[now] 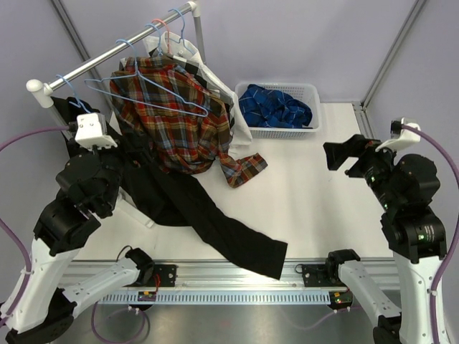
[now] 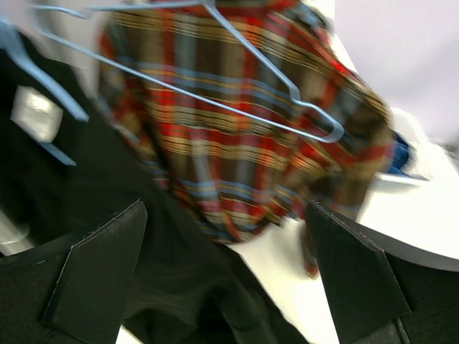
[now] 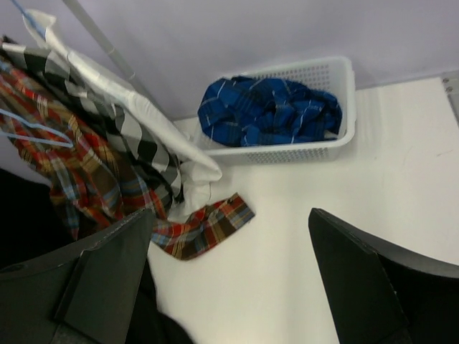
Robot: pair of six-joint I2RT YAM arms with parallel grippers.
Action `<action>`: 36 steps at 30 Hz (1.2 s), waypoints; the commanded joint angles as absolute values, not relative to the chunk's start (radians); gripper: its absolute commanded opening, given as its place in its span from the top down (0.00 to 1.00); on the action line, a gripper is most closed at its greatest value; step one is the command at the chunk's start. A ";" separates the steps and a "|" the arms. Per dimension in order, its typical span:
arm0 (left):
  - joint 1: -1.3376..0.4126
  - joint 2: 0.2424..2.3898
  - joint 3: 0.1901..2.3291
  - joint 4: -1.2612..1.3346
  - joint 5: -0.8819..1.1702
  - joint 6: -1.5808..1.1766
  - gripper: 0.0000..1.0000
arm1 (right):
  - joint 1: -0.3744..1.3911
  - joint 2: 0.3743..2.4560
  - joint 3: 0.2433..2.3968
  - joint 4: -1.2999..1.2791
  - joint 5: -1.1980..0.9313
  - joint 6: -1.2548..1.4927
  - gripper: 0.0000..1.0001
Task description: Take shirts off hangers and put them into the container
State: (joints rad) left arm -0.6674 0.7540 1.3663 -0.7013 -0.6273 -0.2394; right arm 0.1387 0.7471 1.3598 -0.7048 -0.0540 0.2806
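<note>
A red-orange plaid shirt hangs from the rail, one cuff lying on the table. In front of it hangs a bare light blue hanger. A large black shirt drapes from the rail down across the table. Behind them hangs a white shirt with black checks. The blue plaid shirt lies in the white container. My left gripper is open, facing the black and plaid shirts and holding nothing. My right gripper is open above bare table.
The metal rail with white end caps runs diagonally at the back left, carrying several more wire hangers. Its upright post stands beside the container. An aluminium mounting bar lines the near table edge.
</note>
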 commanded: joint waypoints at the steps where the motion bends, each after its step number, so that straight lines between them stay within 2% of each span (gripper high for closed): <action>1: -0.666 0.820 1.416 -0.664 -0.869 -0.189 0.01 | 0.149 0.669 1.293 -0.700 -0.161 0.305 0.01; 6: -0.600 0.934 1.532 -0.681 -0.878 -0.202 0.02 | 0.149 0.612 1.264 -0.733 -0.212 0.328 0.00; 13: -0.382 1.077 1.646 -0.736 -0.778 -0.265 0.02 | 0.147 0.549 1.229 -0.750 -0.252 0.325 0.00; 19: -0.249 1.103 1.652 -0.746 -0.697 -0.307 0.04 | 0.147 0.508 1.190 -0.767 -0.270 0.324 0.01; 26: -0.169 1.183 1.661 -0.744 -0.618 -0.299 0.12 | 0.147 0.469 1.163 -0.778 -0.275 0.308 0.01; 30: -0.158 1.210 1.689 -0.742 -0.603 -0.295 0.25 | 0.147 0.462 1.158 -0.792 -0.282 0.302 0.01; 33: -0.156 1.206 1.698 -0.744 -0.585 -0.305 0.49 | 0.146 0.457 1.158 -0.799 -0.276 0.295 0.00; 34: -0.156 1.201 1.706 -0.744 -0.581 -0.310 0.63 | 0.147 0.459 1.158 -0.802 -0.275 0.291 0.01; 36: -0.156 1.189 1.716 -0.745 -0.568 -0.304 0.75 | 0.147 0.459 1.158 -0.801 -0.275 0.288 0.01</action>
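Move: The black shirt's near shoulder, on its blue hanger with the white tag, lies about 12 cm ahead of the left hand, 9 to its left and 3 below. From this hand, the empty blue hanger is some 13 cm ahead with no side offset and about level, and the red plaid shirt's middle is 18 ahead, 8 to the right and 12 below. From the right hand, the black shirt's shoulder is roughly 57 cm left, 11 ahead and 3 lower. The left hand swings forward about 11 cm and left some 9 cm to the black shirt's shoulder, turning about 30 degrees counter-clockwise, then eases a little further forward and down with the fingertips tipping downward, and its wide-open fingers close most of the way around the black cloth beside the hanger. Meanwhile the empty right hand, fingers still wide open, backs away from the container about 7 cm and sinks some 5 cm. ##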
